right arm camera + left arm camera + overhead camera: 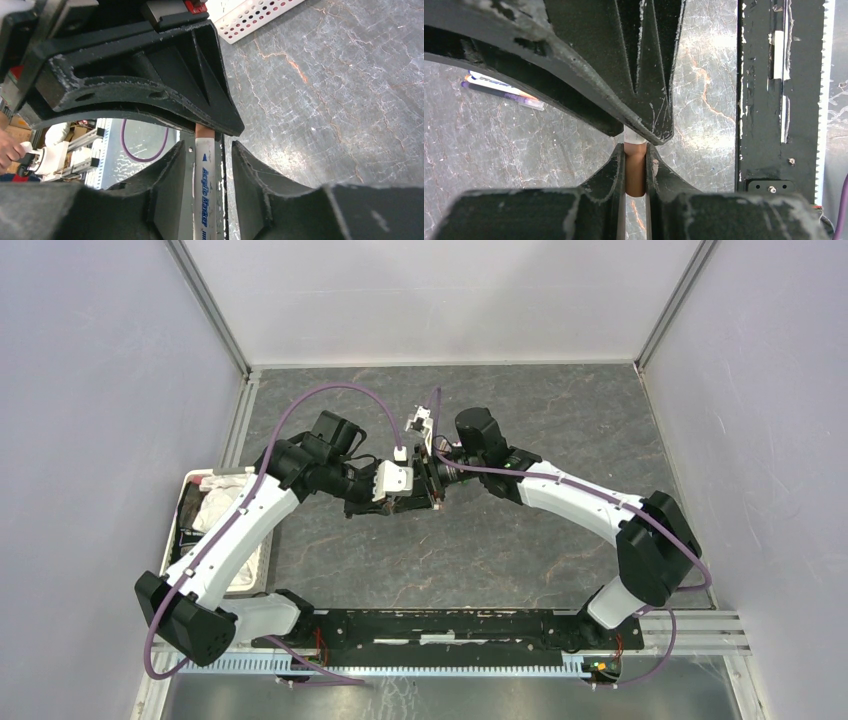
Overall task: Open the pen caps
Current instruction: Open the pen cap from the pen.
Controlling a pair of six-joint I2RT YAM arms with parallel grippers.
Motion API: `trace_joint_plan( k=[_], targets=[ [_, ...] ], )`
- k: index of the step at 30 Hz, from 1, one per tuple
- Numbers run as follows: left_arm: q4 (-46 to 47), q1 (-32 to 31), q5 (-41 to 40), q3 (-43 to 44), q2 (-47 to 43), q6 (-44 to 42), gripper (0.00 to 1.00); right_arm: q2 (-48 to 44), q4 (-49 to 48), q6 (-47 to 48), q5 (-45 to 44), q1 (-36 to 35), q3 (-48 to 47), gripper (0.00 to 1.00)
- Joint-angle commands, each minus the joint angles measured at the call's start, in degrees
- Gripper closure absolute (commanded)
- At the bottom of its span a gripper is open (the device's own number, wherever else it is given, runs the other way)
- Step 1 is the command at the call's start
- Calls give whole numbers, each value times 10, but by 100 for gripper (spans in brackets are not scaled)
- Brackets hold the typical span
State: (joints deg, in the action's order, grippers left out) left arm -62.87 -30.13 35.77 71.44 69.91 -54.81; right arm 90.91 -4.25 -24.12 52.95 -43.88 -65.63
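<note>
A white pen marked "Acrylic Marker" (205, 190) hangs between the two arms above mid-table. Its brown pen cap (635, 170) is clamped in my left gripper (635, 150), which is shut on it. A short piece of white barrel (635, 136) shows just past that cap. My right gripper (208, 147) stands open around the barrel, with a clear gap on its right side. The cap's end (204, 131) peeks out past the right fingers. From above, the left gripper (405, 502) and the right gripper (432, 485) meet tip to tip.
Two more pens (504, 90) lie on the dark marbled table beyond the left fingers. A white perforated basket (200, 480) stands at the table's left edge, under the left arm. The black base rail (774, 100) runs along the near edge. Walls close in the sides.
</note>
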Motion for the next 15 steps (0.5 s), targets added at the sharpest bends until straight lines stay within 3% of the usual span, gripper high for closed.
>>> trace_joint_plan(
  k=[1, 8, 15],
  targets=[
    [13, -2, -7, 2, -7, -31, 98, -16, 11, 24, 8, -3, 1, 58],
    [13, -2, -8, 6, -8, -28, 98, -15, 24, 29, -3, -3, -10, 98],
    [24, -2, -35, 3, -8, -33, 98, -28, 65, 65, -5, 21, 26, 100]
  ],
)
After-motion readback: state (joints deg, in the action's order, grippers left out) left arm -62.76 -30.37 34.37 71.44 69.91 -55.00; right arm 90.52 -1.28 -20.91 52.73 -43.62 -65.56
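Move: The pen runs roughly level from left to right, with its brown cap already pinched in the left fingers. The right hand, open around the white barrel, has the pen's middle about 2 cm to its right and 1 cm higher; the cap is some 3 cm to its left and 1 cm lower. From the left hand, the pen's middle is about 5 cm right and 2 cm up. The pile of pens lies roughly 20 cm ahead of the right hand, 8 cm to its right and 18 cm below. The right fingers, nearly half open and pointing left with the pen's white barrel between them, close on it from both sides close to the cap and end up pinching it, while that hand sinks and eases right by only about half a centimetre each way. The left hand stays in place and keeps its pinch on the brown cap, holding it steady against the right hand's grip with next to no turn. ##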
